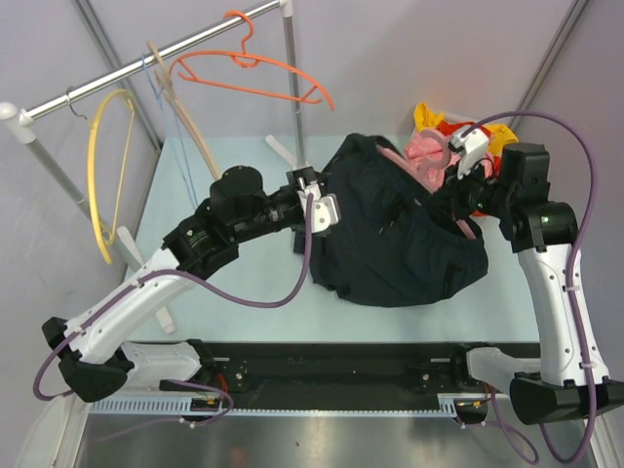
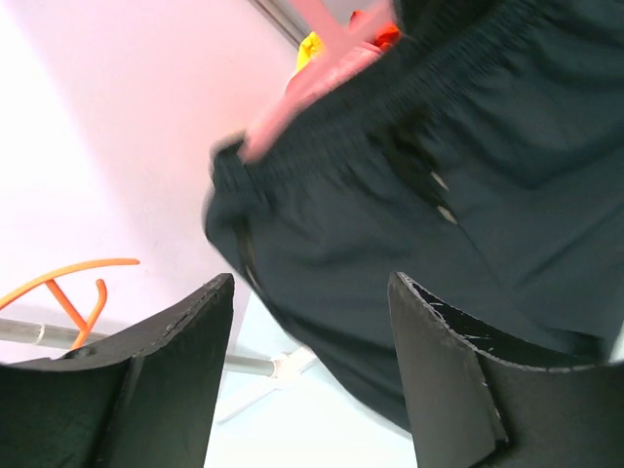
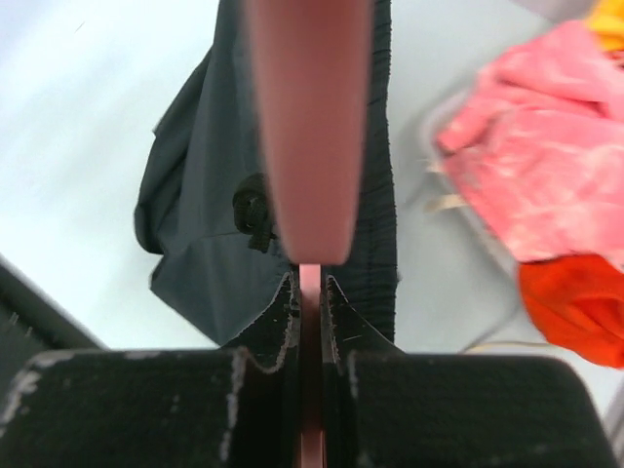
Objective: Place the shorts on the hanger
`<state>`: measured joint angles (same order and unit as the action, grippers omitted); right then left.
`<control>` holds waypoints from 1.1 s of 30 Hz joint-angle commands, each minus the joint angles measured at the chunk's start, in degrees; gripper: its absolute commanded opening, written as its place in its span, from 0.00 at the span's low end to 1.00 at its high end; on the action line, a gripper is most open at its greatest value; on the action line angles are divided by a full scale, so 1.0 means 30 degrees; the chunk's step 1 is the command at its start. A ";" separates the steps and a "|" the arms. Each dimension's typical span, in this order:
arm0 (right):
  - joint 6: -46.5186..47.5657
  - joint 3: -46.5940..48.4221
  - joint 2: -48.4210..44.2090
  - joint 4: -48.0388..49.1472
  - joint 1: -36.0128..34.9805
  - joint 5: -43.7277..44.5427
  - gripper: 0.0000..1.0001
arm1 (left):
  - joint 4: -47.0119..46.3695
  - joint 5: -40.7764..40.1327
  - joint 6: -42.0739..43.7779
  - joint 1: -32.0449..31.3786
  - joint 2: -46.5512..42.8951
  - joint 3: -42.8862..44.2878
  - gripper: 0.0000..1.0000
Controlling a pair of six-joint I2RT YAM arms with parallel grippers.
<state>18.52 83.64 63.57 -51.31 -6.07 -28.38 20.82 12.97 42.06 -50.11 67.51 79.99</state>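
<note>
The dark shorts (image 1: 390,239) hang in a bunch over the middle of the table, draped on the pale-pink hanger (image 1: 395,156). My right gripper (image 1: 456,185) is shut on that hanger; in the right wrist view the pink bar (image 3: 307,127) runs straight out from between the closed jaws (image 3: 310,285), with the shorts (image 3: 195,195) hanging beyond it. My left gripper (image 1: 327,210) stands open at the shorts' left edge. In the left wrist view its fingers (image 2: 185,361) are spread with nothing between them, the shorts (image 2: 439,195) and hanger (image 2: 312,78) just ahead.
A clothes rail (image 1: 146,63) crosses the back left with an orange hanger (image 1: 258,68), a beige hanger (image 1: 180,107) and a yellow hanger (image 1: 97,166). Its upright pole (image 1: 291,78) stands behind the shorts. Pink (image 3: 546,175) and red-orange garments (image 3: 575,302) lie at the back right.
</note>
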 commanded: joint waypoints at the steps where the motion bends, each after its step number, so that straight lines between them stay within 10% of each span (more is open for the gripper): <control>1: -0.1633 0.2324 0.0926 0.3565 0.1288 0.0965 0.00 | -0.0991 -0.0134 -0.0397 -0.0026 -0.0672 0.0001 0.70; 25: 0.0153 0.6926 0.5353 0.7817 -0.4627 -0.2873 0.00 | 0.1205 -0.1336 -0.2127 0.0940 -0.5304 -0.4483 0.73; 33: -0.2273 0.9588 0.7691 0.8547 -0.5215 0.0254 0.00 | 0.1264 -0.0897 -0.2331 0.0941 -0.5392 -0.4601 0.73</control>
<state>16.29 105.73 83.11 -32.58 -21.76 -33.21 25.02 9.26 36.42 -47.59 52.10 66.22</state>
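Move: The free stretch of rail by the rack's right post, where I'm taking the shorts on their pink hanger, lies some 33 cm left of my right hand, about 18 ahead and 18 up. The orange hanger hangs just this side of it, roughly 35 cm left, 16 ahead and 10 above. The laundry basket is about 18 cm ahead, 9 right and 27 below. From my empty left hand the rail stretch is some 22 cm ahead, 10 left and 12 above. Keeping my right-hand grip on the pink hanger with the shorts threaded on it, I carry them forward about 10 cm while rising, then swing left some 15 cm and draw slightly back, still climbing, towards the rack. That wrist tips fingers-up about 20 degrees and ends turned counter-clockwise. My open left hand backs off left about 7 cm, sinking and easing back to clear the shorts. ##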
